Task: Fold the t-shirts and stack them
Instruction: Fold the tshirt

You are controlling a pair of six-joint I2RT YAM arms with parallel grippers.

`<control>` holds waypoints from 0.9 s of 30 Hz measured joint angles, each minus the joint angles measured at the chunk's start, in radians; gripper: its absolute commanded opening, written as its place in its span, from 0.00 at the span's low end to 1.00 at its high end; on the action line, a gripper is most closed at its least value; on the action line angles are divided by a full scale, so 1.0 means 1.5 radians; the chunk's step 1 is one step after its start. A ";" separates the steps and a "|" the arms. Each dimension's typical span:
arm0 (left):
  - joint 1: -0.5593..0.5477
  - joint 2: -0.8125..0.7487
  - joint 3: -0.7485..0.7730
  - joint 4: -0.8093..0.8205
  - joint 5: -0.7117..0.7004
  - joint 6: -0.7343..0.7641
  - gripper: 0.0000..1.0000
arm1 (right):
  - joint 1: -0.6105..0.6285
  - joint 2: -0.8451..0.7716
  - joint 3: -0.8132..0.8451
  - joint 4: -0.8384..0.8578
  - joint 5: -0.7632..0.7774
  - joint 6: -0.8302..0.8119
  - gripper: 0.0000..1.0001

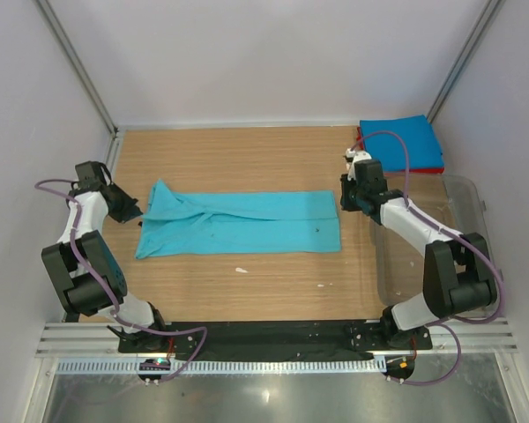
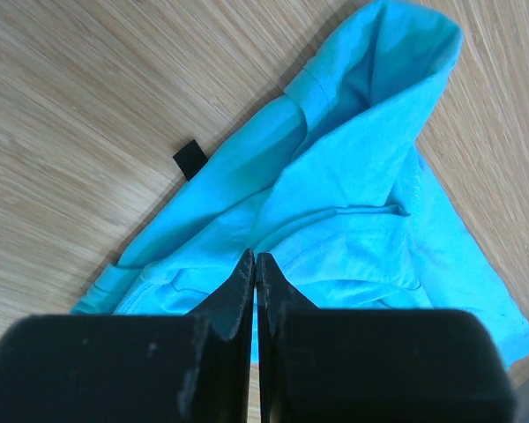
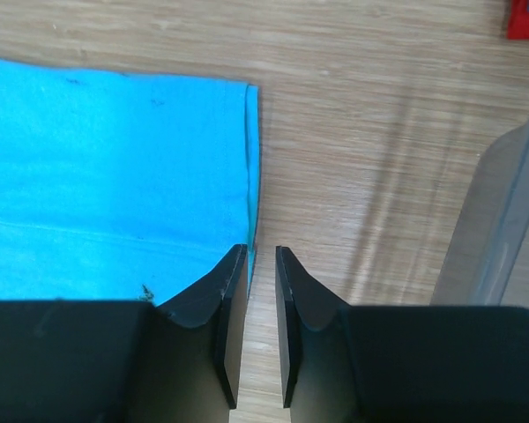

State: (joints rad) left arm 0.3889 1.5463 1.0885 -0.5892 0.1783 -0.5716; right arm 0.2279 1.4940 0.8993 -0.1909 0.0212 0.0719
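Observation:
A turquoise t-shirt [image 1: 247,225] lies folded into a long strip across the middle of the table, its collar end bunched at the left [image 2: 353,176] and its hem straight at the right [image 3: 115,176]. At the back right corner a brighter blue folded t-shirt [image 1: 401,141] rests on a red folded one [image 1: 436,166]. My left gripper [image 1: 123,204] hovers over the collar end, jaws shut on a pinch of the cloth. Just off the hem's right edge, my right gripper [image 1: 346,201] stands slightly open, with bare wood showing between its fingers [image 3: 261,251].
A clear plastic tub [image 1: 463,229] stands along the right side of the table, close behind the right arm; its wall [image 3: 502,229] shows in the right wrist view. A small black tag [image 2: 187,159] lies on the wood beside the collar. White walls enclose the table.

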 measured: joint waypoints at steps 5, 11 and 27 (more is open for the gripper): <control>0.000 0.000 -0.005 0.000 0.007 0.000 0.00 | 0.008 -0.004 0.021 -0.013 0.014 0.062 0.24; 0.000 -0.001 -0.006 -0.009 -0.002 0.000 0.00 | 0.030 0.048 0.054 -0.016 0.014 0.144 0.24; 0.000 -0.183 -0.140 -0.032 -0.053 -0.066 0.00 | 0.211 0.217 0.324 -0.095 0.068 0.218 0.22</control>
State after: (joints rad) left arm 0.3885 1.2716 0.8783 -0.6373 0.0982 -0.6701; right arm 0.5446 1.8198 1.3849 -0.3332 0.1234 0.3992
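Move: My left hand still pinches the shirt's far flap at its left end. The shirt's near-left corner lies about 9 cm back, 3 cm left and 4 cm below, its far-left corner 11 cm ahead and 4 cm right. From my open right hand the rumpled left end is some 47 cm left and 4 cm ahead, the far-right corner 8 cm ahead and 2 cm left, the clear bin's middle 28 cm right and 7 cm back. I draw the pinched flap back about 6 cm with my left hand, staying low and drifting slightly right, towards the shirt's near-left corner, fingers shut. Meanwhile I swing my right hand some 16 cm left and a little forward over the folded shirt, dipping slightly before it rises, with its fingers staying a quarter open and heading for the rumpled left end. ##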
